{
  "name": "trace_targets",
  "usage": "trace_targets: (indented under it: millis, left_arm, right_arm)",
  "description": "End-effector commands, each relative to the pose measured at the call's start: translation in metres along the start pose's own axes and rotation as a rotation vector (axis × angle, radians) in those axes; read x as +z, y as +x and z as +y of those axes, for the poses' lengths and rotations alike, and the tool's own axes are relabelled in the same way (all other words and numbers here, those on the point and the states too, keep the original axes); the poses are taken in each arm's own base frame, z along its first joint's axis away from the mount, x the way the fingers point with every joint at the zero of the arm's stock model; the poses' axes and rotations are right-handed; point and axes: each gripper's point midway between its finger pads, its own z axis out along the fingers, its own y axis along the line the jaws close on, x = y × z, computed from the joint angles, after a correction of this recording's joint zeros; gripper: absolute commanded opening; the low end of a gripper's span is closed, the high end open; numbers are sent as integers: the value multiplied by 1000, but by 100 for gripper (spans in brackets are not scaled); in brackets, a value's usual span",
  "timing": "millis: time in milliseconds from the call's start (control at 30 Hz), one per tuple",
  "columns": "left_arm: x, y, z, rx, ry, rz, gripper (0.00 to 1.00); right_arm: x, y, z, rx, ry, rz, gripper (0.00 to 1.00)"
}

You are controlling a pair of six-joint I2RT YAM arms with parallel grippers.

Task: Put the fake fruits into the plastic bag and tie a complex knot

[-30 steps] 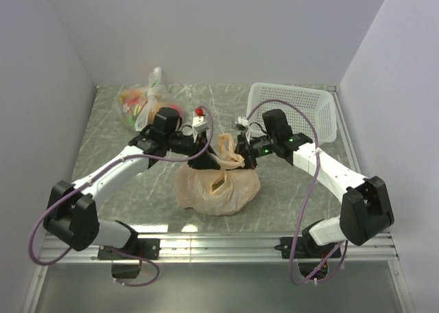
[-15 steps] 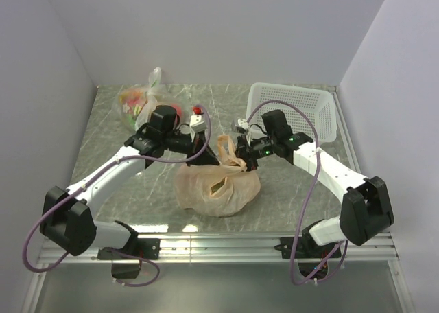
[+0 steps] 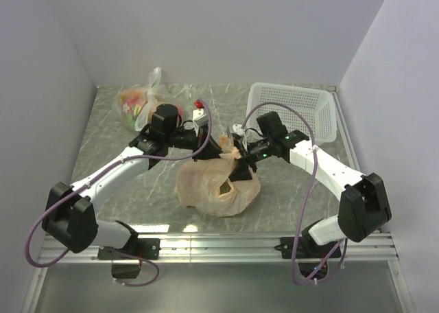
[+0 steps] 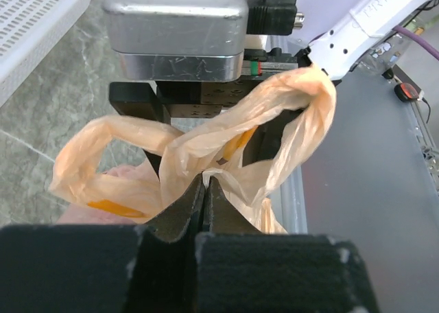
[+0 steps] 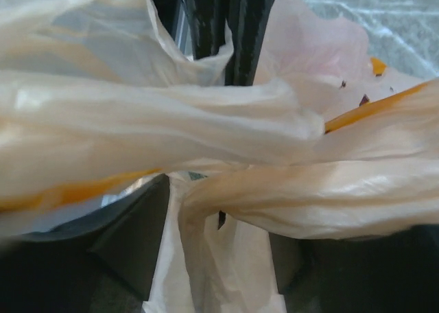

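The peach-orange plastic bag sits bulging at the table's middle, its handles gathered above it. My left gripper reaches in from the left and is shut on a fold of handle film. My right gripper faces it from the right; its fingers stand open, with twisted handle strands lying loosely across the gap. The left gripper's dark fingers show just beyond the strands. The fake fruits are hidden inside the bag.
A white slotted basket stands at the back right, also visible in the left wrist view. A clear bag of mixed fruits lies at the back left. Grey walls close in on three sides.
My left gripper has closed on the bag's handle film. My right gripper has opened, letting go of the handle, and shifted slightly toward the front over the bag. The handle loop is still raised.
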Motion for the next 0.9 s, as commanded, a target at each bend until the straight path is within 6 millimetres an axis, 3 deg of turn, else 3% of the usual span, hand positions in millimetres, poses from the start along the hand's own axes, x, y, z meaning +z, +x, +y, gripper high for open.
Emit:
trace_targets:
  millis: [0, 167, 267, 333, 467, 500, 600, 633, 733, 867]
  left_arm:
    - [0, -9, -6, 39, -16, -31, 1]
    - [9, -4, -9, 55, -16, -14, 1]
    - [14, 0, -12, 52, -6, -2, 1]
    - [17, 4, -15, 55, 2, 16, 1]
    - [16, 7, -17, 77, 0, 27, 1]
    - [16, 5, -18, 85, -2, 26, 2]
    - [8, 2, -17, 104, -34, 42, 17]
    - [1, -2, -19, 110, -45, 35, 28]
    - [-28, -21, -16, 107, -79, -20, 44]
    - [-60, -41, -8, 128, -159, -57, 57]
  right_arm:
    - [-1, -14, -3, -42, 13, -10, 67]
    - [-1, -36, 0, 13, -3, -68, 67]
    - [0, -38, 2, 7, -22, -66, 65]
    - [1, -36, 4, -4, -41, -61, 41]
    - [1, -30, 6, -14, -61, -41, 12]
    - [2, -29, 4, -11, -64, -41, 0]
    - [1, -26, 8, -33, -76, -39, 0]
    - [1, -23, 9, -33, -81, -36, 0]
    - [0, -20, 13, -62, -94, -34, 0]
    - [-2, -17, 18, -134, -129, -23, 0]
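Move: The bag's gathered neck lies right at the right hand, between its open fingers, with an upright handle loop about 3 cm ahead, 1 cm left and 4 cm above. The filled bag body is some 4 cm left, 2 cm back and 12 cm below. From the left hand, shut on a bag strand, the neck lies about 3 cm right, 2 cm back and 5 cm lower. Right fingers pinch the bag neck; left hand edges right, opens, then retreats about 5 cm left and up. ##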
